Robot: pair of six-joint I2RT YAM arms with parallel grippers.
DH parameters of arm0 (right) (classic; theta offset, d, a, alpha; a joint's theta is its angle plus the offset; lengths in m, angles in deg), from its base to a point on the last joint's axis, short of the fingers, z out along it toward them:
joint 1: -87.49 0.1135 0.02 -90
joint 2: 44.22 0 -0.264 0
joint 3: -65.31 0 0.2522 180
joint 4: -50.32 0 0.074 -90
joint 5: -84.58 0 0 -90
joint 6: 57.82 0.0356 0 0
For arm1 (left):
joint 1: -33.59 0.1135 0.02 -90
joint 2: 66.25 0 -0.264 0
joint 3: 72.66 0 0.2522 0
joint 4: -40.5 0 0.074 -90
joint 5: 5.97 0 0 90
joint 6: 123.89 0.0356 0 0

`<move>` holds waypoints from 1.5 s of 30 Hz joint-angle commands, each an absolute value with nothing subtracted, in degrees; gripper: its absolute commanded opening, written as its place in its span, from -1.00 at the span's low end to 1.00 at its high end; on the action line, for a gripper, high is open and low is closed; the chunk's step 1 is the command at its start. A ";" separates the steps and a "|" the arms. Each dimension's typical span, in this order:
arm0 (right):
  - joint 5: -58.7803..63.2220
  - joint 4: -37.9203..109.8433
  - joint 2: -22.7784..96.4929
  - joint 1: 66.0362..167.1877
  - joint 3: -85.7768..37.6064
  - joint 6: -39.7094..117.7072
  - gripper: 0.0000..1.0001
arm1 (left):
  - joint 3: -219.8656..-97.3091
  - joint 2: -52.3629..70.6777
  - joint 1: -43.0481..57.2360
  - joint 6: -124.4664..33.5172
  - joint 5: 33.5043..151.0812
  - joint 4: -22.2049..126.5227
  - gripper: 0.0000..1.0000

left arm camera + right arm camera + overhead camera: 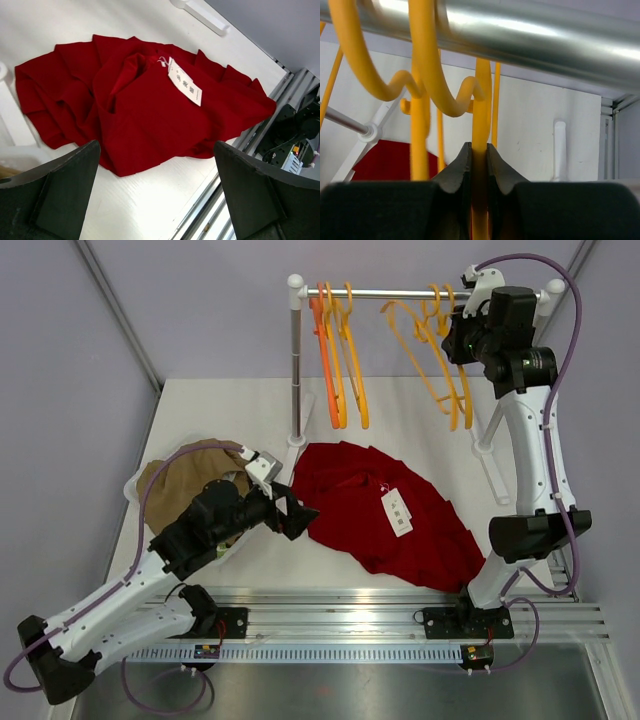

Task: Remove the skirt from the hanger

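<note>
The red skirt [385,515] lies crumpled flat on the white table, a white tag [397,512] on top; it also shows in the left wrist view [145,105]. My left gripper [293,514] is open and empty, just left of the skirt's near-left edge. My right gripper [452,337] is up at the rail, shut on a yellow hanger [481,150] that hangs with other yellow hangers [432,350] on the metal rail [520,35]. No garment is on that hanger.
Orange hangers [335,350] hang at the rail's left end by the rack's upright post [296,370]. A white basket with tan clothes [185,480] stands at the left. The rack's white feet [490,455] rest on the table. An aluminium rail [400,605] runs along the near edge.
</note>
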State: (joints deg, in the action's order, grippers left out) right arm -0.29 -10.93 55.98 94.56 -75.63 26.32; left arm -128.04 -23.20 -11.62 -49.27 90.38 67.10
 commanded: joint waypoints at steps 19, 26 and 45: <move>12.94 -7.56 19.42 86.01 -36.80 2.21 0.99 | -138.60 14.59 -34.52 -29.06 76.13 49.16 0.98; 21.55 -4.67 13.35 81.60 -22.47 7.56 0.99 | -153.64 35.68 -34.35 -36.26 66.11 53.47 0.98; 28.77 0.96 7.19 76.41 -9.45 12.41 0.99 | -152.52 38.55 -33.81 -44.63 72.18 54.88 -1.00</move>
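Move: Lying across the table, the red skirt has its middle about 21 cm right, 5 cm ahead and 23 cm below the open left hand; its white tag is some 24 cm right and 6 cm ahead, equally low. The filled box is roughly 27 cm left and 12 cm ahead. The right hand still pinches a yellow hanger, with the bar about 4 cm straight ahead and 7 cm above; the neighbouring hanger's hook is about 4 cm left, at the bar. Swinging right and sinking, each by a little over 20 cm, the left hand drifts back, then forward, tips its fingers down some 30 degrees and pinches the skirt's cloth beside the tag. The right hand opens first, lets go of the hanger and draws back about 19 cm, then drops some 14 cm, staying open. ##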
